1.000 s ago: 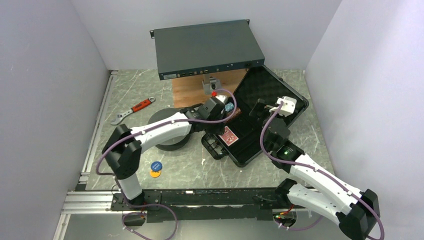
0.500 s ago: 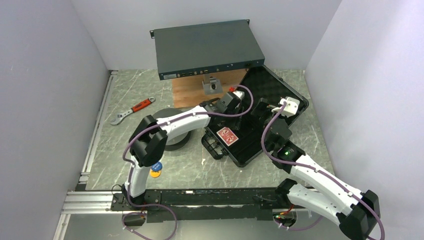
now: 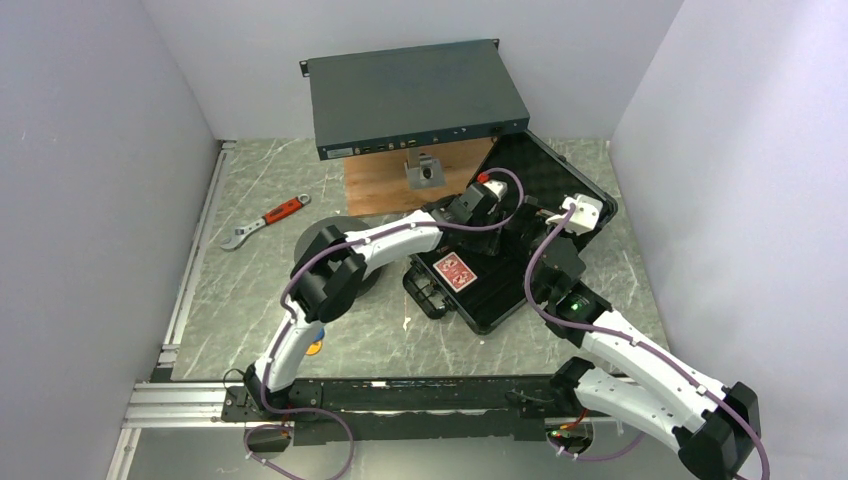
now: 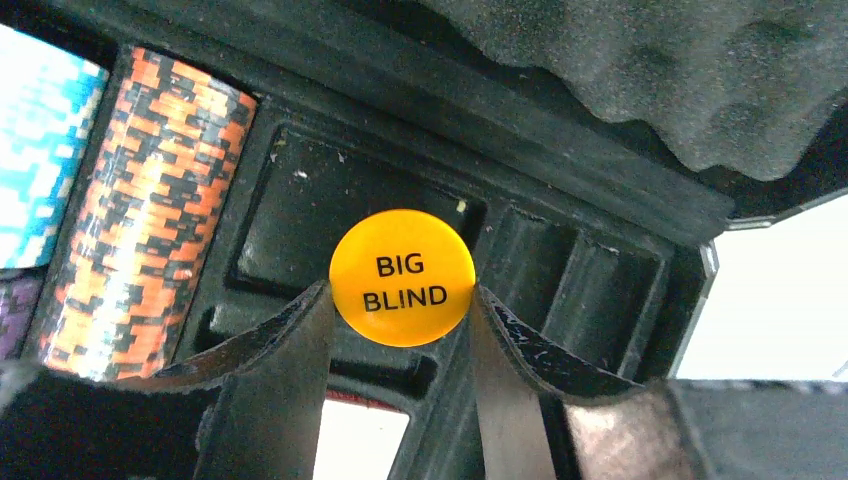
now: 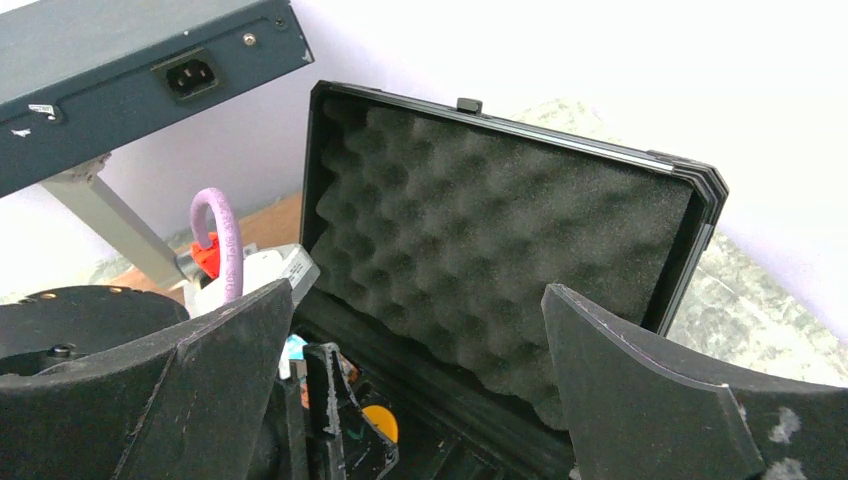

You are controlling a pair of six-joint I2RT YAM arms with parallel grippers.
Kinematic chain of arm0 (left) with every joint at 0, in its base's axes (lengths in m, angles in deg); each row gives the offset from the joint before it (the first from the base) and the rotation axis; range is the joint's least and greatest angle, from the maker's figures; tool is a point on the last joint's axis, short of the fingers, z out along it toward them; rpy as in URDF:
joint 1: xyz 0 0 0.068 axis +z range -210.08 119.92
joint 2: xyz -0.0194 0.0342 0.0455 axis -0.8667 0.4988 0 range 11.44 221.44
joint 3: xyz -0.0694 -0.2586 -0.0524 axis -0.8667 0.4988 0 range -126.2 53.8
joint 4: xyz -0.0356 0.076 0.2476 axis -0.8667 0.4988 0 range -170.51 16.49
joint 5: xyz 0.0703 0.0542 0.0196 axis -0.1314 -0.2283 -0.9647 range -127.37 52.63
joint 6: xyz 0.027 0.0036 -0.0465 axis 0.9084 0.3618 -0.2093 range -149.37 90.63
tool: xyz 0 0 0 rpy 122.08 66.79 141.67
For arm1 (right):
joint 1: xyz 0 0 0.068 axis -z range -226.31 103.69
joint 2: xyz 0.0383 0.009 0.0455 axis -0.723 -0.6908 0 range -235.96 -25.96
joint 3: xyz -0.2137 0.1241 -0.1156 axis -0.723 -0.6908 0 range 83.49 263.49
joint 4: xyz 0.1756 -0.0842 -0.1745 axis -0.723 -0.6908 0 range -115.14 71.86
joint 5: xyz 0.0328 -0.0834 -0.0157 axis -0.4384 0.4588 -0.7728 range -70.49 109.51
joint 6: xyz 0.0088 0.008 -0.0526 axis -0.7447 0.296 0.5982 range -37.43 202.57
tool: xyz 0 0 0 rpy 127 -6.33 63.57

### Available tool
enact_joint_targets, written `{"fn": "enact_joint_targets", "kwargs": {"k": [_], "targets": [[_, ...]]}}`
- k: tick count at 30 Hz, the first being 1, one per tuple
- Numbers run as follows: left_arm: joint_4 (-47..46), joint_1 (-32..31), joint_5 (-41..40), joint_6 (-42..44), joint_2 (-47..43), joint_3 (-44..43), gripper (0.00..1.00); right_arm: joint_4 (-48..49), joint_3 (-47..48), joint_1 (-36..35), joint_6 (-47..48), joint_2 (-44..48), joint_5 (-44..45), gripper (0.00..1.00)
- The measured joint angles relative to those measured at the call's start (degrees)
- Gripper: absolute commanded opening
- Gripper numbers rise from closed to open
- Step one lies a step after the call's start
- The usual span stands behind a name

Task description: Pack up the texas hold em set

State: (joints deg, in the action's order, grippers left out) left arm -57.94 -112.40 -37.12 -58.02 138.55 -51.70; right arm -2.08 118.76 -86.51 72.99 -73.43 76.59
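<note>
The black case lies open, its foam-lined lid tilted back. My left gripper hangs over the tray's far end, shut on a yellow "BIG BLIND" disc above an empty compartment. Orange-and-black, teal and purple chip stacks sit in slots to its left. The red-backed deck lies in the tray. My right gripper is open and empty beside the left one, facing the foam; the disc shows below it. An orange disc peeks out under the left arm.
A flat teal-grey metal box stands at the back above a wooden board. A dark round spool sits left of the case, partly under the left arm. A red-handled wrench lies at the left.
My left gripper has moved right across the case to its far end, carrying the yellow disc. The right arm has barely moved.
</note>
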Motion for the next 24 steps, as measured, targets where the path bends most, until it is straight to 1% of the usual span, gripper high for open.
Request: {"fn": "enact_joint_targets", "kwargs": {"k": [6,10,12,14,15,17,19,20,22,24], "targets": [[-1.4,0.0,-0.2,1.0,2.2,-0.5,0.00,-0.2,0.0,0.1,0.0,0.0,0.6,1.00],[-1.5,0.0,-1.4,1.7,2.3,-0.6,0.04,-0.2,0.0,0.1,-0.1,0.0,0.7,1.00],[-1.6,0.0,-1.9,2.3,2.6,-1.0,0.09,-0.2,0.0,0.1,-0.1,0.0,0.8,1.00],[-1.7,0.1,-2.5,2.6,3.0,-1.6,0.18,-0.2,0.0,0.2,-0.1,0.0,1.0,1.00],[-1.7,0.1,-2.9,2.8,3.2,-1.7,0.25,-0.2,0.0,0.2,-0.1,-0.1,1.0,1.00],[-1.7,0.1,-3.5,3.2,3.5,-1.7,0.45,-0.3,0.0,0.3,-0.1,-0.1,1.0,1.00],[-1.7,0.1,-4.1,3.7,4.0,-2.2,0.60,-0.5,0.0,0.3,-0.1,-0.1,1.0,1.00],[-1.8,0.1,-4.3,4.0,4.3,-2.4,0.66,-0.6,0.0,0.3,-0.1,-0.1,1.0,1.00],[-1.7,0.1,-4.7,4.4,4.5,-2.4,0.74,-0.6,0.0,0.4,-0.1,-0.2,1.0,1.00],[-1.7,0.1,-4.8,4.6,4.6,-2.4,0.80,-0.8,0.0,0.4,-0.1,-0.3,1.0,1.00]]}}
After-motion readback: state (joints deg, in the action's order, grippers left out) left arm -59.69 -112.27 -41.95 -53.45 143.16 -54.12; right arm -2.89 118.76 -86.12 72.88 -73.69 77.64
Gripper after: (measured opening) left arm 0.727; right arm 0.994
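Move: Just ahead of the left hand, which already holds the big blind button inside the open case, lies the empty compartment: about 3 cm forward, 1 cm right and 4 cm down. The orange chips lie some 6 cm ahead and 4 cm left of the hand, the red card deck about 5 cm left and 2 cm back, both a little below it. From the raised right hand the compartment is roughly 7 cm ahead, 14 cm left and 24 cm down. Sinking about 1.5 cm almost straight down with the pinched button, the left hand then eases some 2 cm forward and another 1 cm down into the case, over the compartment beside the orange chips, its fingers tilting roughly 5 degrees to point more forward. Only near the end do the fingers open part-way and let go of the button. ##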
